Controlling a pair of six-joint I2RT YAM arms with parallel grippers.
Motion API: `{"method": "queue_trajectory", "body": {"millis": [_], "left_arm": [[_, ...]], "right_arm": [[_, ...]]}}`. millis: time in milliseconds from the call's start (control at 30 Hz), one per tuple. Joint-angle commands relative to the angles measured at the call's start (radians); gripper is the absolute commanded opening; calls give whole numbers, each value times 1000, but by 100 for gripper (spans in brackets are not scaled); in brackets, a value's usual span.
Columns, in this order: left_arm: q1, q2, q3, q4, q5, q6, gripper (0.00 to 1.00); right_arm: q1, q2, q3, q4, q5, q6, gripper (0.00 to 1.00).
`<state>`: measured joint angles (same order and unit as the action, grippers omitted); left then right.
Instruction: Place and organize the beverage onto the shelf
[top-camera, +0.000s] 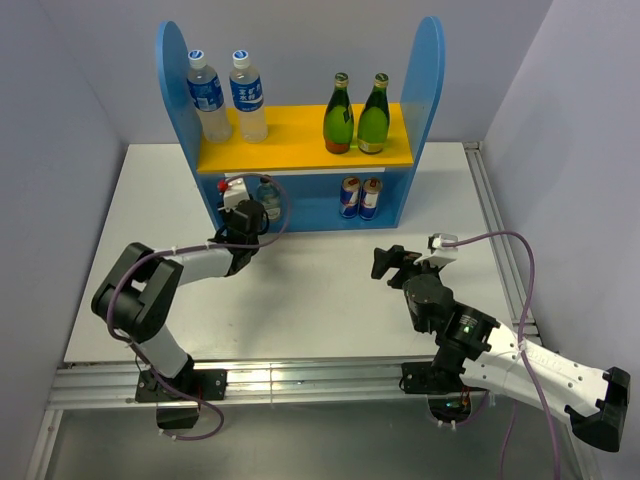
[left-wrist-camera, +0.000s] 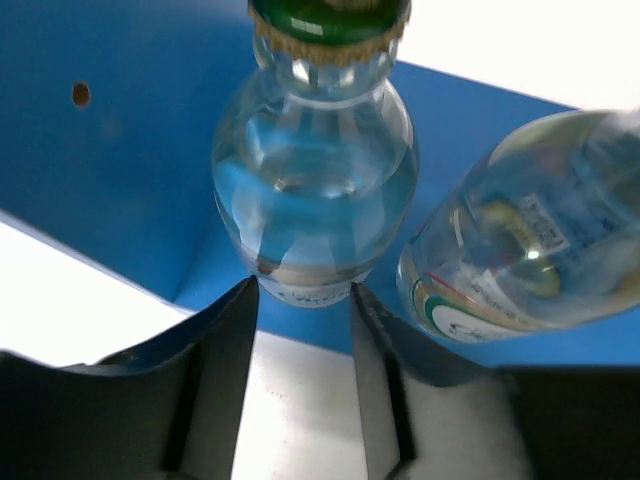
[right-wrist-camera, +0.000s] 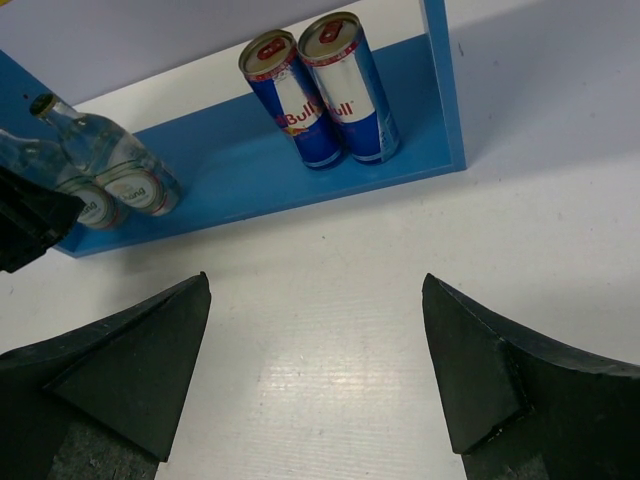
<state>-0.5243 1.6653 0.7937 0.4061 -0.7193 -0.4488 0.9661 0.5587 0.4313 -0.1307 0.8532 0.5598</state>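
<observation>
The blue shelf (top-camera: 426, 90) stands at the back of the table, with a yellow upper board (top-camera: 300, 150). A clear glass bottle (left-wrist-camera: 312, 190) with a green cap stands upright on the lower board (left-wrist-camera: 120, 210). My left gripper (left-wrist-camera: 300, 290) is partly open at its base. A second clear bottle (left-wrist-camera: 520, 240) stands just right of it. In the top view my left gripper (top-camera: 248, 212) reaches into the lower tier beside that second bottle (top-camera: 268, 196). My right gripper (right-wrist-camera: 315, 290) hangs open and empty over bare table, seen in the top view (top-camera: 395, 262).
Two blue-labelled water bottles (top-camera: 206, 95) and two green bottles (top-camera: 340, 115) stand on the yellow board. Two blue-and-silver cans (right-wrist-camera: 320, 95) stand at the right end of the lower board. A metal rail (top-camera: 490, 220) borders the table's right side.
</observation>
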Motion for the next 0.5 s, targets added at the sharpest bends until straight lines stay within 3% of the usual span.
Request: {"method": "queue_trajectory", "body": {"millis": [0, 33, 133, 267, 467], "left_arm": [[6, 7, 44, 43, 11, 19, 48], [6, 5, 45, 31, 21, 16, 51], [4, -50, 26, 0, 41, -17, 74], [0, -139, -28, -22, 41, -41, 88], [-28, -289, -82, -128, 27, -60, 93]], "right_arm": [[-1, 4, -2, 28, 29, 0, 93], [-1, 3, -2, 26, 29, 0, 93], [-1, 1, 3, 22, 29, 3, 93], [0, 0, 6, 13, 26, 9, 94], [0, -6, 29, -21, 7, 32, 94]]}}
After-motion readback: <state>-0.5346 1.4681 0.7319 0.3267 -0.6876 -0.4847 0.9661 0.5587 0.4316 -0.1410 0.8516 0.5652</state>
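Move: Right in front of the left hand's fingertips stands the clear glass bottle just placed on the lower shelf, its middle some 4 cm ahead, 1 cm left and about 1 cm up. The second glass bottle is about 3 cm ahead and 6 cm to the hand's right; the blue side panel rises some 6 cm to its left, 4 cm ahead. From the right hand the first bottle lies roughly 22 cm ahead, 40 cm left and 9 cm below. Spreading its fingers from about half open to nearly full, the left hand first stays put at the front of the left glass bottle, its tips coming free. Then it pulls away from the bottle and the shelf, rising about 4 cm and backing off some 2.5 cm, gathering speed, the wrist barely turning. ##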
